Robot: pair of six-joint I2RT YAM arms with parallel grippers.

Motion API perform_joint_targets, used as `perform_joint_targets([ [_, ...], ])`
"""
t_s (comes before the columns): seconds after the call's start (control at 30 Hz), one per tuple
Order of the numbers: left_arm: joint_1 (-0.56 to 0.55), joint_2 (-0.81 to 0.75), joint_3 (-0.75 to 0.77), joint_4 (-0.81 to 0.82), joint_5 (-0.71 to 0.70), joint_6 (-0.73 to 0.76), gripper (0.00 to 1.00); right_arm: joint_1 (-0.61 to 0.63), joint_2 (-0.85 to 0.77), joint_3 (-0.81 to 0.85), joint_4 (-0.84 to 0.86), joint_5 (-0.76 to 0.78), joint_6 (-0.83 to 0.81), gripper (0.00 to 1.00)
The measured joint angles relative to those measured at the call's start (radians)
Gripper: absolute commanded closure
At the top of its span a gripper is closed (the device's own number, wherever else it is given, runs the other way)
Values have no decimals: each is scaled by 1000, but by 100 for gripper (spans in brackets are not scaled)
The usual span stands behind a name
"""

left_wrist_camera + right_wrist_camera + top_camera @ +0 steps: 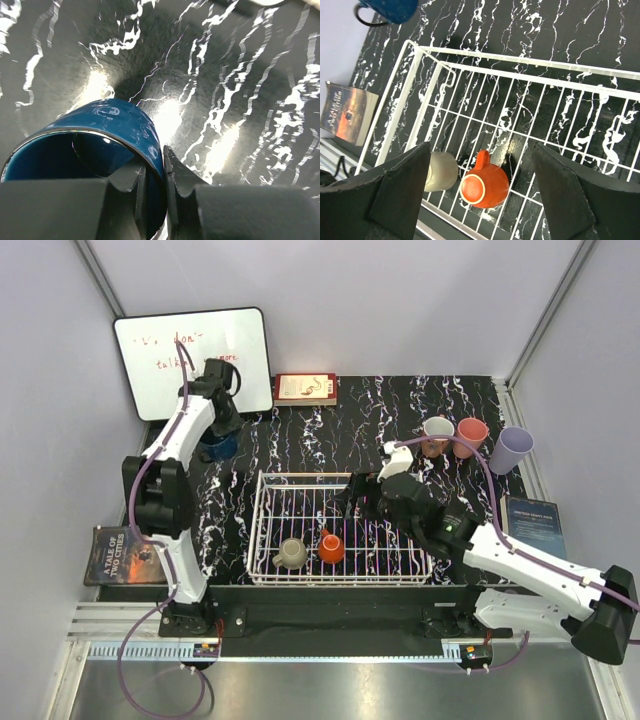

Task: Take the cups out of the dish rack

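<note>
My left gripper [221, 432] [152, 167] is shut on the wall of the dark blue mug [216, 448] [117, 125], one finger inside the rim and one outside. It is at the table's far left. The white wire dish rack [262, 530] [520, 62] holds an orange cup [331, 547] [485, 186] and a beige mug [291, 554] [442, 171], both lying near its front edge. My right gripper [358, 495] [481, 150] hangs open above the rack, over the orange cup. A brown mug [437, 435], a salmon-pink cup [471, 436] and a lavender tumbler [511, 450] stand at the back right.
A whiteboard [192, 360] leans against the back wall, just behind the left arm. A book [305, 389] lies at the back centre, another book [120, 555] at the left edge, and a blue book [533, 525] at the right edge.
</note>
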Motion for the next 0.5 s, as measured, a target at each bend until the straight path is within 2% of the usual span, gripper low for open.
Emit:
perform_joint_targets([
  [0.27, 33, 152, 24, 20, 51, 9, 100, 0, 35, 10, 0, 0, -19, 11],
  [0.5, 35, 190, 24, 66, 71, 34, 100, 0, 84, 10, 6, -3, -23, 11],
])
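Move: The bare table spot for the blue cup in the left hand's fingers lies nearly straight below that hand, about 14 cm down and 1 cm left; the red book is some 15 cm ahead and 18 cm right, the rack's far left corner about 8 cm back and 7 cm right. From the empty right hand, the orange cup is about 6 cm left, level fore and aft, 16 cm down; the beige cup is 2 cm back, 15 cm left, equally low. The blue cup, still pinched by its rim, is lowered by the left hand about 7 cm towards the table, fast at first and slowing to a near stop, with some 2 cm of forward drift and the fingers tipping slightly steeper. Meanwhile the right hand, fingers staying wide open, starts sinking 2 to 3 cm and edges a little left towards the orange cup. ##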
